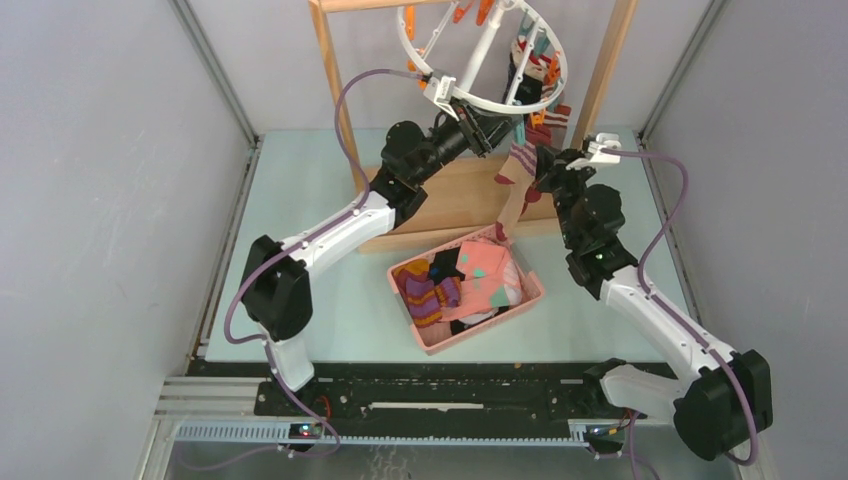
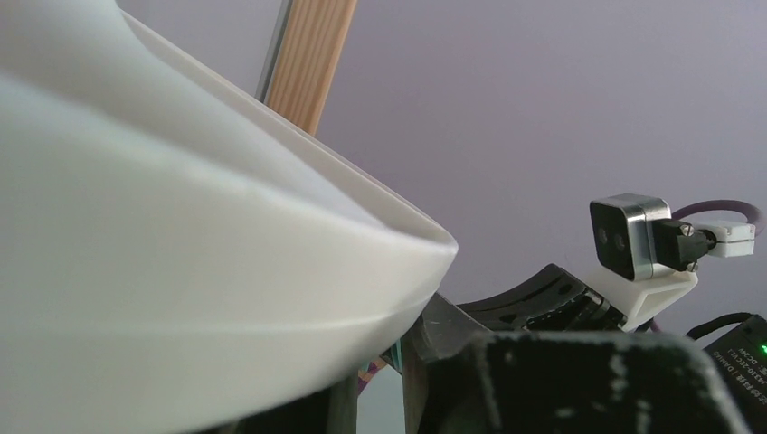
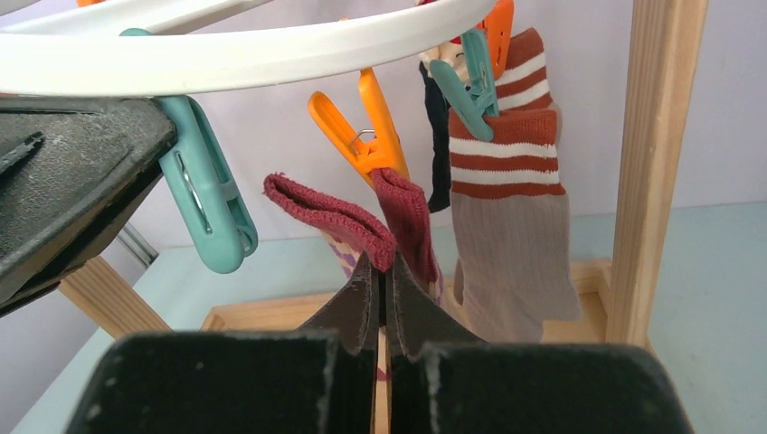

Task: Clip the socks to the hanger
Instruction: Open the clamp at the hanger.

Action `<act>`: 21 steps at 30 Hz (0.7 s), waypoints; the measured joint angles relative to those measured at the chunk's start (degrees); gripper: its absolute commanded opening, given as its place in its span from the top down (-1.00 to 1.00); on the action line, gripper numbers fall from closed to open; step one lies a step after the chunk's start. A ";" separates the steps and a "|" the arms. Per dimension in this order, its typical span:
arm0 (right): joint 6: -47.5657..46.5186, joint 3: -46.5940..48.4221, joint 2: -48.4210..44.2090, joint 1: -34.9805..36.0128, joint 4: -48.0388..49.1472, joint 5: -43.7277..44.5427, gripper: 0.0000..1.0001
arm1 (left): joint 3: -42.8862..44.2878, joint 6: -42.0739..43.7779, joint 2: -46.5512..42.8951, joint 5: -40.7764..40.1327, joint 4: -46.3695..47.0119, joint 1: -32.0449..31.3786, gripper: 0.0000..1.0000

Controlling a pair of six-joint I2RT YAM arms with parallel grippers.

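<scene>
The white hanger (image 1: 505, 107) hangs tilted inside the wooden rack. My left gripper (image 1: 487, 128) is up at its near rim beside a teal clip (image 3: 203, 199). In the left wrist view the hanger (image 2: 181, 226) covers most of my left gripper (image 2: 391, 362), so what lies between the narrow fingers is hidden. My right gripper (image 3: 383, 271) is shut on the maroon cuff of a striped sock (image 3: 326, 212). One side of that cuff reaches the tip of an orange clip (image 3: 366, 127). The sock (image 1: 517, 185) trails down towards the basket. A tan sock with rust-white stripes (image 3: 511, 208) hangs clipped.
A pink basket (image 1: 480, 335) below the arms holds a purple-orange sock (image 1: 428, 292), a pink one (image 1: 485, 270) and others. The rack's wooden posts (image 1: 333, 80) (image 3: 656, 163) flank the hanger, and its base board (image 1: 450, 195) lies behind the basket.
</scene>
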 measured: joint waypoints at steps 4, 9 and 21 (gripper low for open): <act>-0.02 -0.52 -1.33 -0.26 -0.79 -0.90 1.00 | 0.00 0.00 0.00 0.00 -0.02 0.00 0.84; -0.04 -2.27 -4.24 -0.37 -2.49 -2.45 1.00 | 0.00 0.02 0.00 0.00 -0.02 0.00 0.88; -1.33 -6.49 -13.33 -2.36 -7.93 -12.68 1.00 | 0.00 -0.11 -0.02 0.11 0.07 0.07 0.98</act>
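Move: Between the left fingertips is already the teal clamp under the hanger's rim, its middle about 1 cm to their right and 2 below. From the right hand, shut on the burgundy sock cuff, that clamp is some 6 cm to the left, 1 ahead and 3 higher. The orange clamp is straight ahead of the right hand, about 5 cm out and 4 up; the grey striped sock hangs roughly 11 cm ahead and 5 to the right. Drawing back from the hanger, the right hand carries the pinched burgundy cuff about 5 cm toward its base, slow at first and then quicker, nearly level, while turning some 10 degrees counter-clockwise. Its fingers stay shut. The left hand holds still and keeps its squeeze on the teal clamp. ##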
